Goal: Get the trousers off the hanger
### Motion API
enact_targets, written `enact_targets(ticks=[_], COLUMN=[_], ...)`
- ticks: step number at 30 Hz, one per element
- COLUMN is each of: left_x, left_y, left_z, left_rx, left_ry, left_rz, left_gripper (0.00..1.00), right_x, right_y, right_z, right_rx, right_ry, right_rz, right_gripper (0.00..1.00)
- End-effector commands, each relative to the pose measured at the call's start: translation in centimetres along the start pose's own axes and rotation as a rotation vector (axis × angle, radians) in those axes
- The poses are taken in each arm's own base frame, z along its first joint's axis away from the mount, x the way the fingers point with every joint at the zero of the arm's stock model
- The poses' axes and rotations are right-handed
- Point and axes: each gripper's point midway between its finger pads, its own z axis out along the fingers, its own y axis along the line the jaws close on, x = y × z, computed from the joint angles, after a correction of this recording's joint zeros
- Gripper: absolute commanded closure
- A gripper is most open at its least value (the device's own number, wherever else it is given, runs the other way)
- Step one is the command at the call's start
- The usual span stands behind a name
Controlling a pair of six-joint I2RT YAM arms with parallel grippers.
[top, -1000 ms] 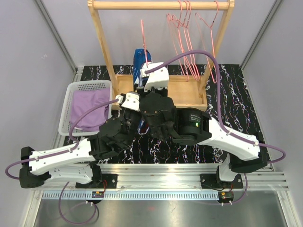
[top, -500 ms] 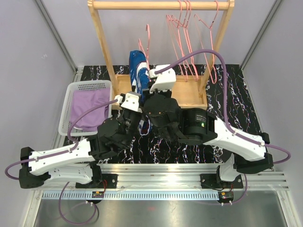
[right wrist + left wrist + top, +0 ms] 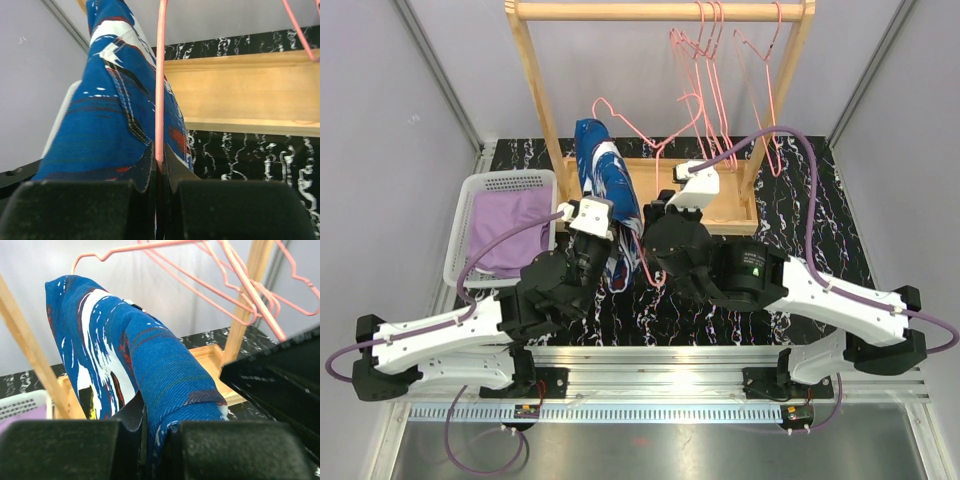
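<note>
The dark blue trousers with white and red splashes hang over a pink wire hanger, which is tilted and off the rail. My left gripper is shut on the lower fold of the blue trousers; the cloth runs down between its fingers. My right gripper is shut on the hanger's wire, which rises straight from its jaws, with the blue trousers just to the left. The lilac trousers lie in the white basket.
A wooden clothes rack with a tray base stands at the back. Several bare pink hangers hang on the right of its rail. The white basket sits at the left on the black marbled mat.
My left gripper has shut on the blue trousers. The right arm has swung right and nearer with the hanger, which now tilts below the rail; the trousers shifted left.
</note>
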Motion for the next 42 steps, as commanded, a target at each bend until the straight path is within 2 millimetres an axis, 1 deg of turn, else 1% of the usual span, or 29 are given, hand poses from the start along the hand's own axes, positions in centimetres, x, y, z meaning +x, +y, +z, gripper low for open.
enact_targets(ticks=[1,4,5,7,9,10,12,13,14,15,16,17,19,20,21,24,26,29,30,32,33,35,36,37,39,40,42], left_x=[-12.4,-13.7,-13.9,-14.3,-14.1,-14.3,-14.4,-14.6,-14.9,-15.1,-15.3,-16.0,-16.7,-17.5,-17.8,-18.7,-19.1,-19.8,-20.0,-20.3,-20.2,-20.2,-20.2,-19.9,-20.3,-20.7,-21.4], left_y=[5.1,5.3,5.2,4.9,4.5,4.3,4.3,4.3,4.5,4.5,4.4,4.7,4.8,5.1,5.1,5.5,5.7,5.8,5.6,5.8,5.5,5.8,5.7,5.6,6.1,6.4,7.0], left_z=[-1.6,-1.8,-1.8,-1.9,-1.8,-1.9,-2.1,-2.3,-2.4,-2.5,-2.5,-2.7,-2.9,-3.0,-3.0,-3.3,-3.5,-3.8,-3.9,-4.3,-4.4,-4.7,-4.9,-5.0,-5.5,-5.8,-6.1], left_rx=[-0.078,-0.059,-0.054,-0.029,-0.012,0.002,0.016,0.024,0.029,0.033,0.045,0.048,0.057,0.058,0.062,0.064,0.070,0.091,0.111,0.125,0.140,0.151,0.166,0.172,0.180,0.186,0.184], left_ry=[-0.289,-0.314,-0.318,-0.328,-0.327,-0.335,-0.345,-0.350,-0.355,-0.356,-0.355,-0.366,-0.375,-0.385,-0.386,-0.402,-0.410,-0.426,-0.427,-0.435,-0.430,-0.431,-0.432,-0.429,-0.438,-0.445,-0.454], left_rz=[-0.401,-0.413,-0.410,-0.406,-0.391,-0.395,-0.402,-0.412,-0.421,-0.425,-0.428,-0.439,-0.443,-0.453,-0.451,-0.449,-0.451,-0.471,-0.475,-0.487,-0.484,-0.491,-0.502,-0.506,-0.539,-0.555,-0.576], left_gripper=[1.00,1.00,1.00,1.00,1.00,1.00,1.00,1.00,1.00,1.00,1.00,1.00,1.00,1.00,1.00,1.00,1.00,1.00,1.00,1.00,1.00,1.00,1.00,1.00,1.00,1.00,1.00], right_x=[6.2,7.9,8.0,7.6,6.9,6.2,5.8,5.9,6.3,6.8,7.9,8.5,10.6,11.2,12.2,13.1,13.3,13.4,13.3,12.9,12.4,11.6,10.6,10.2,9.7,9.8,11.6], right_y=[-1.4,-1.6,-1.6,-1.3,-1.0,-0.8,-0.7,-0.8,-0.8,-1.3,-1.2,-1.4,-2.0,-2.2,-2.5,-2.8,-2.9,-3.4,-3.7,-4.1,-4.3,-4.5,-4.5,-4.7,-4.8,-5.3,-5.9], right_z=[0.1,0.3,0.3,0.3,0.3,0.2,0.2,0.3,0.3,0.5,0.9,1.1,1.6,1.6,1.6,1.5,1.4,1.8,2.0,2.1,2.1,2.1,2.0,2.1,2.4,2.9,3.8], right_rx=[-0.012,-0.028,-0.031,-0.043,-0.054,-0.059,-0.061,-0.053,-0.046,-0.021,-0.003,0.012,0.053,0.063,0.071,0.058,0.044,0.054,0.062,0.068,0.069,0.064,0.056,0.061,0.049,0.062,0.072], right_ry=[0.138,0.157,0.158,0.150,0.139,0.127,0.122,0.128,0.136,0.147,0.165,0.176,0.214,0.227,0.246,0.265,0.262,0.271,0.274,0.271,0.263,0.249,0.233,0.227,0.223,0.224,0.254], right_rz=[-0.061,-0.045,-0.045,-0.043,-0.050,-0.043,-0.053,-0.068,-0.084,-0.112,-0.145,-0.166,-0.211,-0.218,-0.226,-0.204,-0.182,-0.180,-0.185,-0.188,-0.182,-0.194,-0.182,-0.180,-0.198,-0.207,-0.271], right_gripper=[1.00,1.00,1.00,1.00,1.00,1.00,1.00,1.00,1.00,1.00,1.00,1.00,1.00,1.00,1.00,1.00,1.00,1.00,1.00,1.00,1.00,1.00,1.00,1.00,1.00,1.00,1.00])
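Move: The trousers pinched in the left fingers rise ahead, their middle some 5 cm ahead, 1 cm left and 3 cm up; the basket lies about 18 cm ahead, 26 cm left and 37 cm below. From the right hand, which grips the hanger's side arm, the trousers' middle is roughly 4 cm ahead, 6 cm left and 4 cm up, the spare hangers about 30 cm ahead, 10 cm right and 5 cm up. Left hand draws the trousers up and left about 5 cm, keeping hold; right hand lowers, still pinching the hanger. ##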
